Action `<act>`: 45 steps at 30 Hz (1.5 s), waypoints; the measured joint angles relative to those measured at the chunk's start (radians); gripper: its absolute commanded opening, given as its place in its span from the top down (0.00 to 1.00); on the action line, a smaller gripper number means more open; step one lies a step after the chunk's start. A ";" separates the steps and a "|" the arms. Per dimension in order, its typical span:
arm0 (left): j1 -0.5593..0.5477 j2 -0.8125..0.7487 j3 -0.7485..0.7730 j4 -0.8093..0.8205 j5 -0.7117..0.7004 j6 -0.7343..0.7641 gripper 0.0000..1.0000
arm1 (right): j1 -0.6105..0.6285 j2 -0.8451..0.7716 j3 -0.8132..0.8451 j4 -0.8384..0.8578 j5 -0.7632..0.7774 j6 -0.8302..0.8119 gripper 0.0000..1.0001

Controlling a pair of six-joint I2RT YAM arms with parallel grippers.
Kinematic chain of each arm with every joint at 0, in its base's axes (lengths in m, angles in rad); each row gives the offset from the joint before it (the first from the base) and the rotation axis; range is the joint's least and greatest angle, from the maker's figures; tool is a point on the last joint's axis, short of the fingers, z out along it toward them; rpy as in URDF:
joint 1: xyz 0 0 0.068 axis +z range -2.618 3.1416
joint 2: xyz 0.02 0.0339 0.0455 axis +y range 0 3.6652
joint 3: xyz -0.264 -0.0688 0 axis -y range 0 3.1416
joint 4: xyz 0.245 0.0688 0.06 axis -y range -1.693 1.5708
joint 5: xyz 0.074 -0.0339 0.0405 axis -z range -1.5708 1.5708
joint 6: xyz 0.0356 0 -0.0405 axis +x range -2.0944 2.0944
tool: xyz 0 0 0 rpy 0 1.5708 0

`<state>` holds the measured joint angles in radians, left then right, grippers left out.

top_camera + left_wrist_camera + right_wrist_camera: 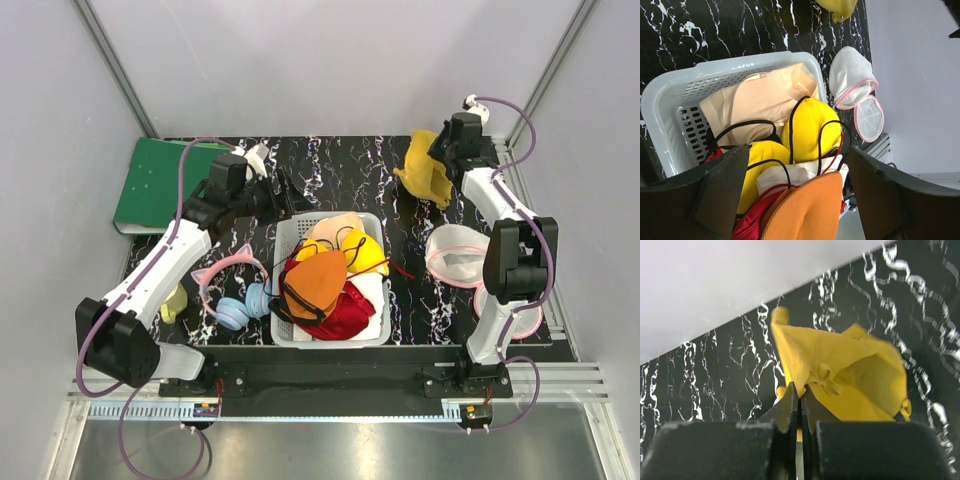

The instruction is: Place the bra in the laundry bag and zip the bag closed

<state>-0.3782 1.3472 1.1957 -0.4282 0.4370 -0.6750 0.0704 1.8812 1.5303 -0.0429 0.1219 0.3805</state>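
Observation:
My right gripper (447,152) is shut on the plain yellow bra (424,170) and holds it hanging above the back right of the table; in the right wrist view its jaws (800,392) pinch the yellow fabric (850,375). The laundry bag (457,255), white mesh with a pink zipper rim, lies open on the table below it, its round lid (510,308) folded out toward the front. It also shows in the left wrist view (852,77). My left gripper (285,195) is open and empty over the back left of the basket (285,235).
The grey-white basket (670,90) holds an orange bra (315,285), a yellow bra with black straps (810,130), a beige garment and red cloth. Pink cat-ear headphones (235,290) lie left of it. A green folder (160,180) lies at the back left.

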 measured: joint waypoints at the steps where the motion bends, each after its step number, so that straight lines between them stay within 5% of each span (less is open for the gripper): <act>1: 0.000 0.000 0.000 0.000 0.000 0.000 0.18 | 0.000 0.000 -0.021 0.010 -0.001 0.024 1.00; 13: 0.000 0.003 0.000 0.000 0.001 -0.003 0.18 | -0.008 -0.019 -0.178 -0.011 -0.039 0.236 0.96; 15: 0.000 0.003 0.000 0.000 0.002 -0.003 0.18 | -0.021 -0.011 -0.184 -0.036 -0.072 0.266 0.80; 16: 0.000 0.003 0.000 0.000 0.002 -0.003 0.18 | -0.038 -0.001 -0.180 -0.053 -0.098 0.283 0.58; 26: 0.000 0.016 0.000 -0.005 0.013 -0.003 0.18 | -0.207 0.083 -0.010 -0.413 -0.249 0.201 0.04; 35: 0.000 0.032 0.000 -0.013 0.031 -0.003 0.18 | -0.195 0.080 -0.006 -0.506 -0.405 0.172 0.00; 45: 0.000 0.042 0.005 -0.015 0.038 -0.006 0.18 | -0.195 0.100 -0.193 -0.334 -0.514 0.409 0.00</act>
<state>-0.3782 1.3895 1.2007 -0.4431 0.4751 -0.6807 -0.1246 1.9812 1.3369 -0.3771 -0.3923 0.7898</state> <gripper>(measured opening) 0.826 0.994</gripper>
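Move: My right hand is pinching the yellow garment high over the table. The bare spot where it goes down lies roughly 19 cm below, about 5 cm nearer me and 3 cm left. The laundry bag lies about 23 cm back and 8 cm right of that hand, the grey basket some 29 cm back and 26 cm left. From my left hand, the spot is about 12 cm ahead and 33 cm right, well below. I carry the yellow garment down and back towards me with my right hand, and about 10 cm down my fingers open fully and let go of it. I swing briefly right, then return left, still drawing back and sinking, to end 11 cm back and 15 cm lower, nearer the laundry bag, the wrist tipped down some 35 degrees and rolled left side up. ##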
